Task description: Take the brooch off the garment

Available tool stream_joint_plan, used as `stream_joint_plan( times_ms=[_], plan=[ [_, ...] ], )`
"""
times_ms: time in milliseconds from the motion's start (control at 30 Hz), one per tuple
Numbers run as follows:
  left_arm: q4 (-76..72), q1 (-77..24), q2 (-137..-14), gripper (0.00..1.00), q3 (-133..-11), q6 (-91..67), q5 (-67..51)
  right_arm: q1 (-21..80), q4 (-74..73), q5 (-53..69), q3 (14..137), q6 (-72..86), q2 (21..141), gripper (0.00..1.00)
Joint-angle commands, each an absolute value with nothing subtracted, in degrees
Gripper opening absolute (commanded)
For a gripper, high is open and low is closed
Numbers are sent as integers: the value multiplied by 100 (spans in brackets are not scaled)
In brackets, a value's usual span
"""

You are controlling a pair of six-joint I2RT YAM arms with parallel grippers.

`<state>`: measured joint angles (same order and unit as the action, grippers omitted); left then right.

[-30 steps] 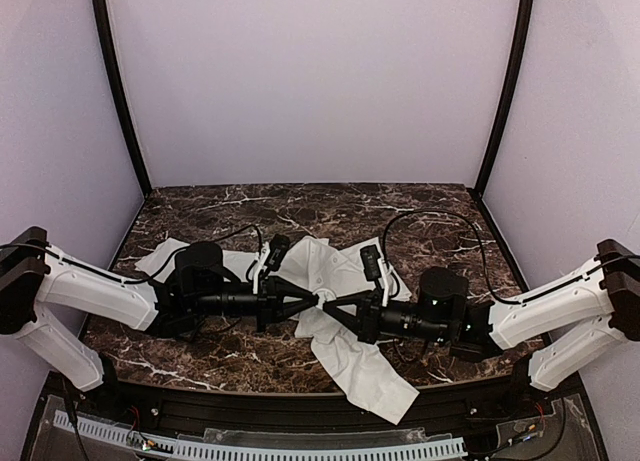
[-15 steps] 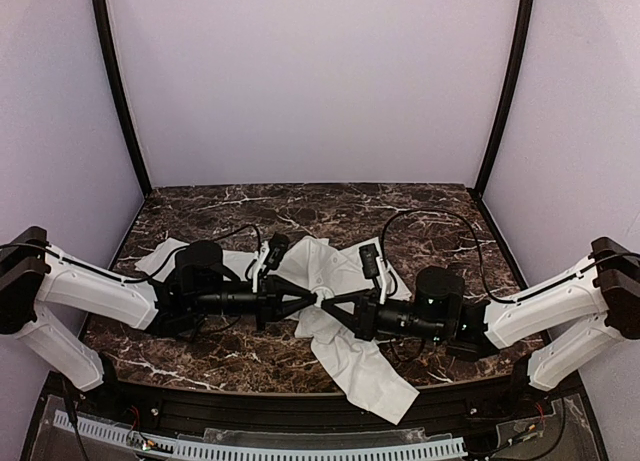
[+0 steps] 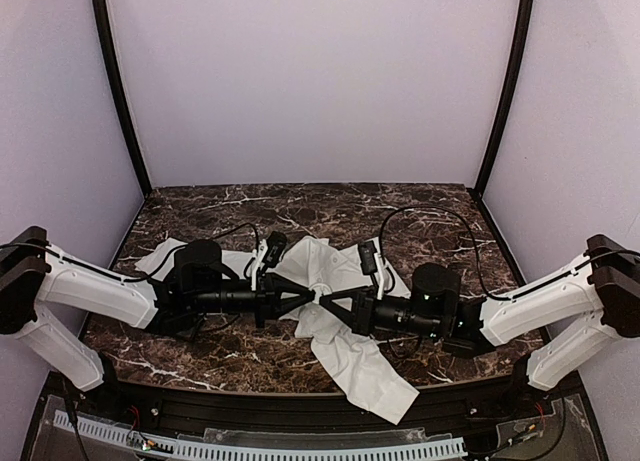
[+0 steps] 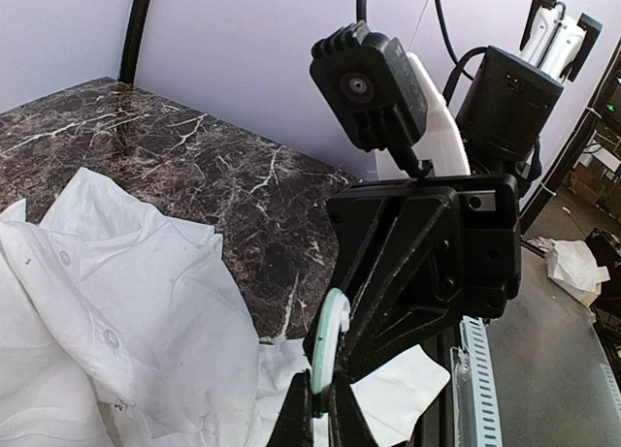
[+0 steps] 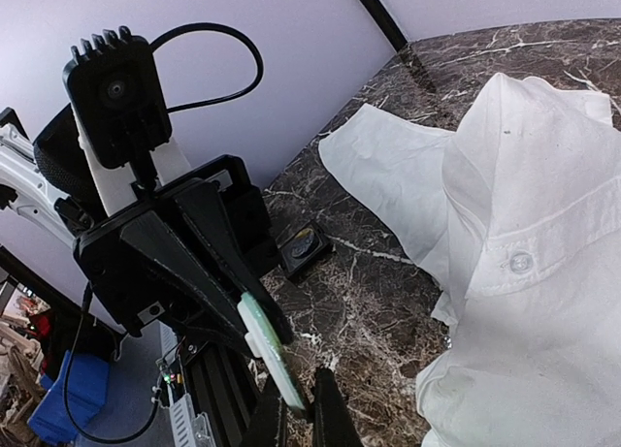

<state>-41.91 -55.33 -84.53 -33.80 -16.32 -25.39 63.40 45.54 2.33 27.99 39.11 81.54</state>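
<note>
The brooch [image 3: 320, 294] is a small round pale-green disc with a white back, held edge-on above the white shirt [image 3: 335, 266]. My left gripper [image 3: 312, 297] and right gripper [image 3: 329, 299] meet tip to tip on it. In the left wrist view my left gripper [image 4: 318, 420] is shut on the lower rim of the brooch [image 4: 330, 350], with the right gripper's black fingers [image 4: 408, 272] close behind it. In the right wrist view my right gripper [image 5: 292, 420] is shut on the brooch [image 5: 270, 352]. No cloth shows on the disc there.
The shirt [image 4: 126, 311] lies crumpled across the dark marble table [image 3: 430, 221], one sleeve reaching the near edge [image 3: 375, 381]. A small black square tray [image 5: 304, 246] sits on the table under the left arm. Cables loop behind both wrists.
The right arm has eased a little to the left, and the meeting point of the two grippers with the brooch has shifted slightly left. Both grips are unchanged.
</note>
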Motion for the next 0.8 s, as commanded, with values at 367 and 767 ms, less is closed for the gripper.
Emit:
stream_joint_plan(
  times_ms=[367, 767],
  plan=[
    [-4249, -5897, -7990, 1, -3214, -1484, -3582, 5536, 4689, -1447, 2531, 3722, 8398, 0],
    [-3659, -5889, -8190, 1, -3524, -1518, -2728, 5823, 5062, 899, 2601, 2205, 8179, 33]
  ],
)
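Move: The left hand already pinches the brooch's near rim, its middle about 2 cm to that hand's right at about the same height. From the right hand, which grips the opposite rim, the brooch's middle lies some 2 cm to the left, also level. The garment heap lies roughly 10 cm ahead of the right hand, 3 cm to its right and 14 cm below. The loose white sleeve lies about 11 cm back and 7 cm right of that hand, equally low. The right fingers let go of the brooch's rim, opening about a quarter of their range late on, while the left fingers keep their pinch on the other side. The right hand otherwise stays at the brooch, rising about half a centimetre and sinking back, and rolls some 10 degrees about its fingers so that its forward side rises. ##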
